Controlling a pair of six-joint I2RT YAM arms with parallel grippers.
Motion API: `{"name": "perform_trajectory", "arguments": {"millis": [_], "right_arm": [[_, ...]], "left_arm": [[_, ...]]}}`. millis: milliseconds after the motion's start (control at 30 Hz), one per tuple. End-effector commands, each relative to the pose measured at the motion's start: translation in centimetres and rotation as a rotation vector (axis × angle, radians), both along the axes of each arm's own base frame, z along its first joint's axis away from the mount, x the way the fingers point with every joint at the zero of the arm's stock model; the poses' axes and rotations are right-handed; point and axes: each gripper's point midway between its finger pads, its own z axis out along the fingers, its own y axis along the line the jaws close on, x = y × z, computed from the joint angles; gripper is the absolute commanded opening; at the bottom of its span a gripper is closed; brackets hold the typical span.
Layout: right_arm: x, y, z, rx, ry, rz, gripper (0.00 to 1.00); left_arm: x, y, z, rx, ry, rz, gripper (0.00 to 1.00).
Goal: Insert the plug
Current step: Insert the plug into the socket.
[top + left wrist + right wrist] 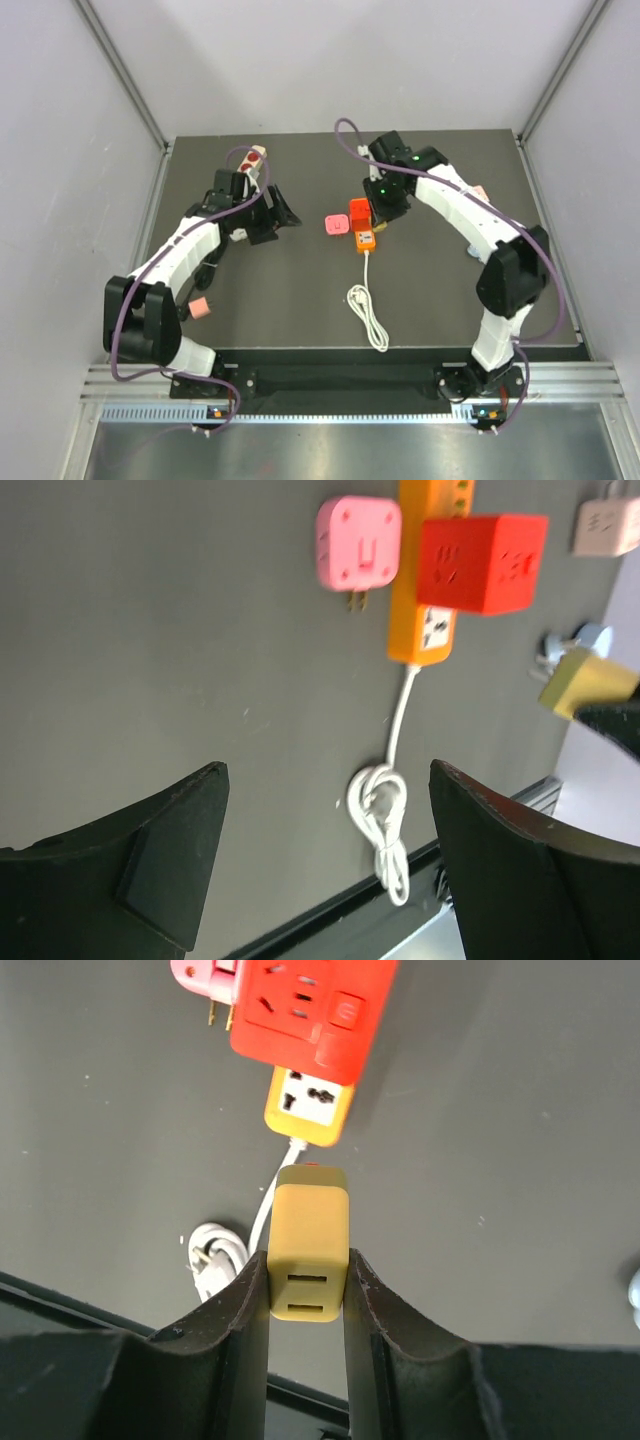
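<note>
The red cube plug (357, 212) sits on top of the orange power strip (364, 239) at mid-table; it also shows in the left wrist view (482, 562) and the right wrist view (305, 1005). One socket of the strip (307, 1105) is uncovered at its near end. My right gripper (308, 1290) is shut on a mustard-yellow USB charger block (310, 1245), held well above the table a little short of the strip's end. My left gripper (330, 860) is open and empty, well to the left of the strip (420, 630).
A pink adaptor (335, 225) lies against the strip's left side. The strip's coiled white cable (368, 315) runs toward the front edge. A white strip with red sockets (255, 160) lies at the back left, and a small pink block (198, 307) at the front left.
</note>
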Motion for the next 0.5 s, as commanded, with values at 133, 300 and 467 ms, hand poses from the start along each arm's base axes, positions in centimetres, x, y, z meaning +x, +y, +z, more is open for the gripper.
{"name": "perform_trajectory", "arguments": {"millis": [133, 300, 467], "right_arm": [[1.7, 3.3, -1.5, -0.031, 0.023, 0.051, 0.0], [3.0, 4.3, -3.6, -0.078, 0.056, 0.037, 0.0], [3.3, 4.5, -5.4, -0.123, 0.084, 0.024, 0.0]], "left_arm": [[-2.6, 1.1, 2.4, 0.06, -0.084, -0.056, 0.86], [-2.8, 2.2, 2.1, 0.121, -0.11, -0.035, 0.86], [-3.1, 1.9, 1.8, 0.104, -0.097, -0.05, 0.86]]}}
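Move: The free outlet at the cable end of the orange power strip lies about 9 cm below the right hand, roughly 3 cm ahead and 4 cm to its left; the held yellow plug goes there. The red plug sits on the strip some 4 cm farther out than that outlet and 1 cm more to the left, and the pink plug about 6 cm left of the outlet and 2 cm farther out. From the left hand the outlet is some 16 cm to the right, 1 cm ahead and 8 cm lower. The yellow plug, still pinched in the right fingers, is carried down about 6 cm while going some 4 cm left and a little forward, in beside the red plug towards the free outlet, as the wrist tilts roughly 10 degrees to point more steeply down. The open, empty left hand drifts back, up and slightly left, away from the strip. ##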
